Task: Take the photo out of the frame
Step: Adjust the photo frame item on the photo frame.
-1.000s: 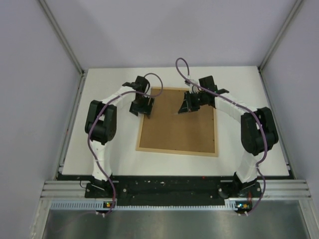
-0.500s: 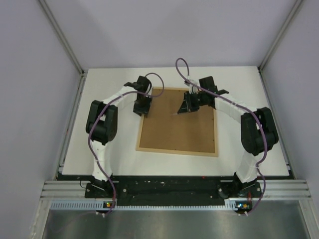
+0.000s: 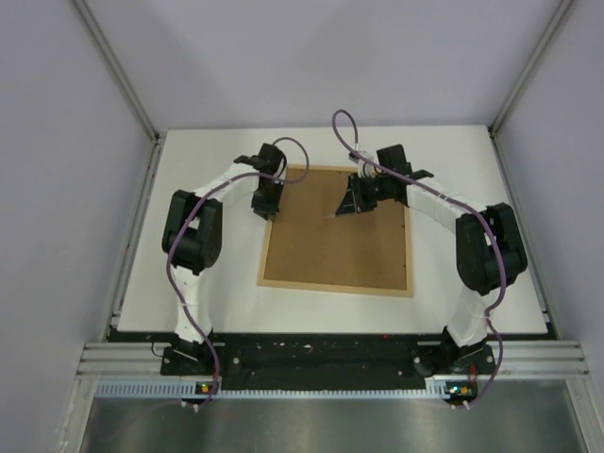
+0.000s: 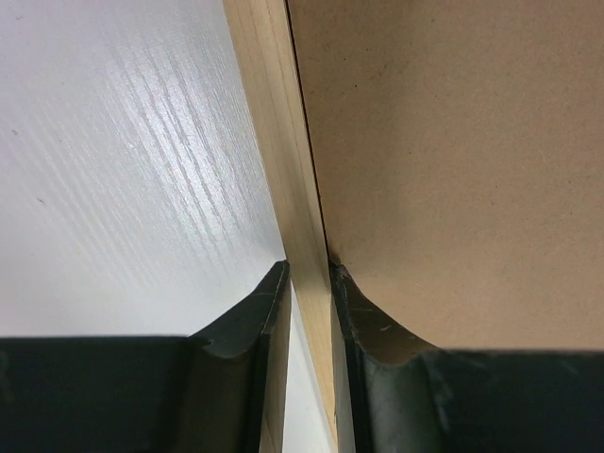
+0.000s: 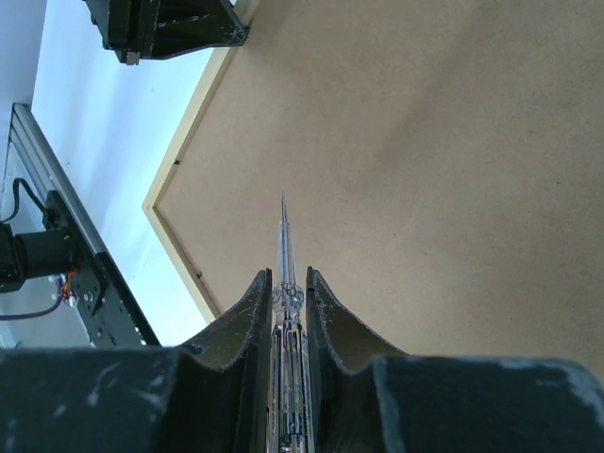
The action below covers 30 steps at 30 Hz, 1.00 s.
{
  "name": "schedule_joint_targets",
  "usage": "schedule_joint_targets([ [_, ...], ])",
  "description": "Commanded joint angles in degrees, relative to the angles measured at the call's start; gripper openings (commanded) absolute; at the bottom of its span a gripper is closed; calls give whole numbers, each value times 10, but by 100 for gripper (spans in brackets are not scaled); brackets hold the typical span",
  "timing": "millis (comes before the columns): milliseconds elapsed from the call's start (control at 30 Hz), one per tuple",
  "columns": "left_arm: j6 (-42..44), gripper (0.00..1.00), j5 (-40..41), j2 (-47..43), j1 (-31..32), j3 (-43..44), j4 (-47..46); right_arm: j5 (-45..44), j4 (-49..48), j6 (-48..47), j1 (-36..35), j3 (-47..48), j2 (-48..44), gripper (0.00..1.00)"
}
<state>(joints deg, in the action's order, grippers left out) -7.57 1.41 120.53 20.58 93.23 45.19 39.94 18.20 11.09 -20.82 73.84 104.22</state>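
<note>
The frame point(image 3: 335, 288) lies face down on the table, its plain brown backing board point(image 3: 340, 236) facing up. The photo is hidden under that board. My left gripper point(image 3: 267, 209) stands at the frame's far left side. In the left wrist view its jaws point(image 4: 308, 269) straddle the light-wood border point(image 4: 269, 123), one finger on the outer side and one on the board's edge, closed against the wood. My right gripper point(image 5: 286, 276) is shut on a clear pointed tool point(image 5: 284, 236), whose tip hangs over the backing board point(image 5: 425, 170) near its middle.
The white tabletop point(image 3: 189, 274) surrounds the frame on all sides. Grey walls close in the left, right and back. A metal rail point(image 3: 330, 363) with the arm bases runs along the near edge. Purple cables loop above both arms.
My left gripper's jaws have closed from wide apart onto the frame's left border, and it has shifted slightly toward that edge. The right arm and its tool have stayed still.
</note>
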Motion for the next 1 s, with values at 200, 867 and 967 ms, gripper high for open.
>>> schedule_joint_targets([
  [200,-10,0,-11,-34,-6,-35,-44,8,-21,-1,3,-1,10,0],
  [867,-95,0,-361,-106,-139,-157,-172,-6,-27,10,3,-4,70,0],
  [967,-98,0,-381,-108,-144,-160,-179,-6,-27,11,3,-3,70,0],
])
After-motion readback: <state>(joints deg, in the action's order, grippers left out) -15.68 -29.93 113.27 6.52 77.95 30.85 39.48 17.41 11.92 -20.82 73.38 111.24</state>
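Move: The left fingers already hold the photo frame's left rail at mid-length; the frame's middle lies about 14 cm to their right and 3 cm back, and the near left corner some 17 cm back and 3 cm left. The right hand still grips a pointed tool: the spot on the backing board it is lowered to lies about 9 cm below, 5 cm left and 1 cm ahead, and the frame's left rail is some 15 cm left and 3 cm ahead. The left hand stays almost in place at the left rail and rolls about 30 degrees, its body swinging out to the left until the fingers slant down to the right; then the fingertips come free of the rail, rising and easing left about a centimetre each, and shut on nothing. Meanwhile the right hand, keeping its grip, sinks about 5 cm nearly straight down, tipping slightly, and brings the tool's point close to the bare backing board, though whether it touches can't be seen. ##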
